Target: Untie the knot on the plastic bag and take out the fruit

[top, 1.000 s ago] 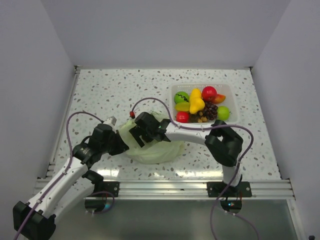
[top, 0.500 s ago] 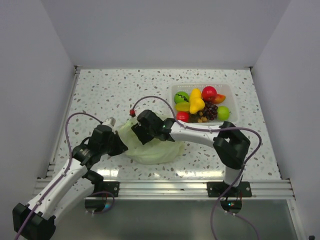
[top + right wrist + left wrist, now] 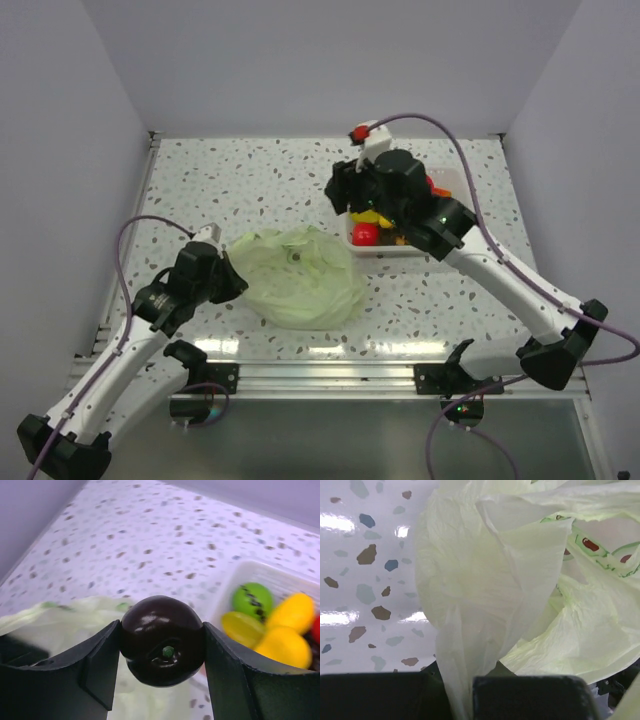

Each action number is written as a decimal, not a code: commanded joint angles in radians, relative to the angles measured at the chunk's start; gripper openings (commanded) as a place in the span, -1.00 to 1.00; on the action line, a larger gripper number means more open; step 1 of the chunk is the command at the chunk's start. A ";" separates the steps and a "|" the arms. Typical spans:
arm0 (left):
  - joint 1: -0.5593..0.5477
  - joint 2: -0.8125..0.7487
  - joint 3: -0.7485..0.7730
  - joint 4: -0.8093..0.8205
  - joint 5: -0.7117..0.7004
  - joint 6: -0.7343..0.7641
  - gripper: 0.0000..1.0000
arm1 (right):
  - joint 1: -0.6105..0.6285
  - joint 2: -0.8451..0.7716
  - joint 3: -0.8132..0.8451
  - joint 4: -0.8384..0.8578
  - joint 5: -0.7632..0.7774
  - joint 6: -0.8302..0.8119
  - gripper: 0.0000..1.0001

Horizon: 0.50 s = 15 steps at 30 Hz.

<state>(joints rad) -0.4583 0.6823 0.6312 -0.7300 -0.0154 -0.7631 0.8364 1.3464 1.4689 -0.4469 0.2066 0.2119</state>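
Observation:
The pale green plastic bag (image 3: pixel 300 275) lies open and slack on the table, with a small dark spot inside it. No tied knot shows. My left gripper (image 3: pixel 228 272) is shut on the bag's left edge, and a fold of plastic (image 3: pixel 457 680) runs down between its jaws. My right gripper (image 3: pixel 161 645) is shut on a small dark round fruit (image 3: pixel 162 640) and holds it in the air between the bag and the white tray (image 3: pixel 460 180). In the top view the right gripper (image 3: pixel 345 192) hides that fruit. Yellow fruits (image 3: pixel 285 637) and a red one (image 3: pixel 365 234) lie in the tray.
A green ball with a dark zigzag stripe (image 3: pixel 252 600) sits in the tray's far left corner in the right wrist view. The right arm (image 3: pixel 500 270) covers most of the tray from above. Grey walls close in the speckled table (image 3: pixel 250 180) on three sides.
My right gripper has left the bag, risen and swung right toward the tray with the dark fruit in its jaws. The bag has slumped flatter. My left gripper has kept its hold.

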 commanded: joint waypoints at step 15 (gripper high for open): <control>0.003 0.011 0.279 -0.102 -0.298 0.111 -1.00 | -0.700 0.039 -0.303 -0.009 0.120 0.178 -0.15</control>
<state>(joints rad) -0.4583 0.6827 0.8825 -0.8337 -0.2600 -0.6834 0.1604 1.3598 1.1728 -0.5098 0.3244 0.3374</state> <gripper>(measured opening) 0.016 0.623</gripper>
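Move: The right hand holds a dark purple fruit high up. The fruit basket's middle is about 18 cm ahead of this hand, 22 cm to its right and 29 cm below. In the basket, the grapes lie roughly 15 cm ahead and 25 cm right of the hand, the green apple 14 cm ahead and 31 cm right. The left hand pinches the bag's edge; the bag's middle is some 9 cm ahead, 11 cm right and 9 cm below it. Keeping its grip on the dark purple fruit, the right hand sweeps about 27 cm right towards the basket, sinking some 15 cm and going a little forward, while it turns nearly 50 degrees clockwise and tips further down, slowing at the end. The left hand, still pinching the bag, rises about 8 cm, drawing left and slightly forward. ##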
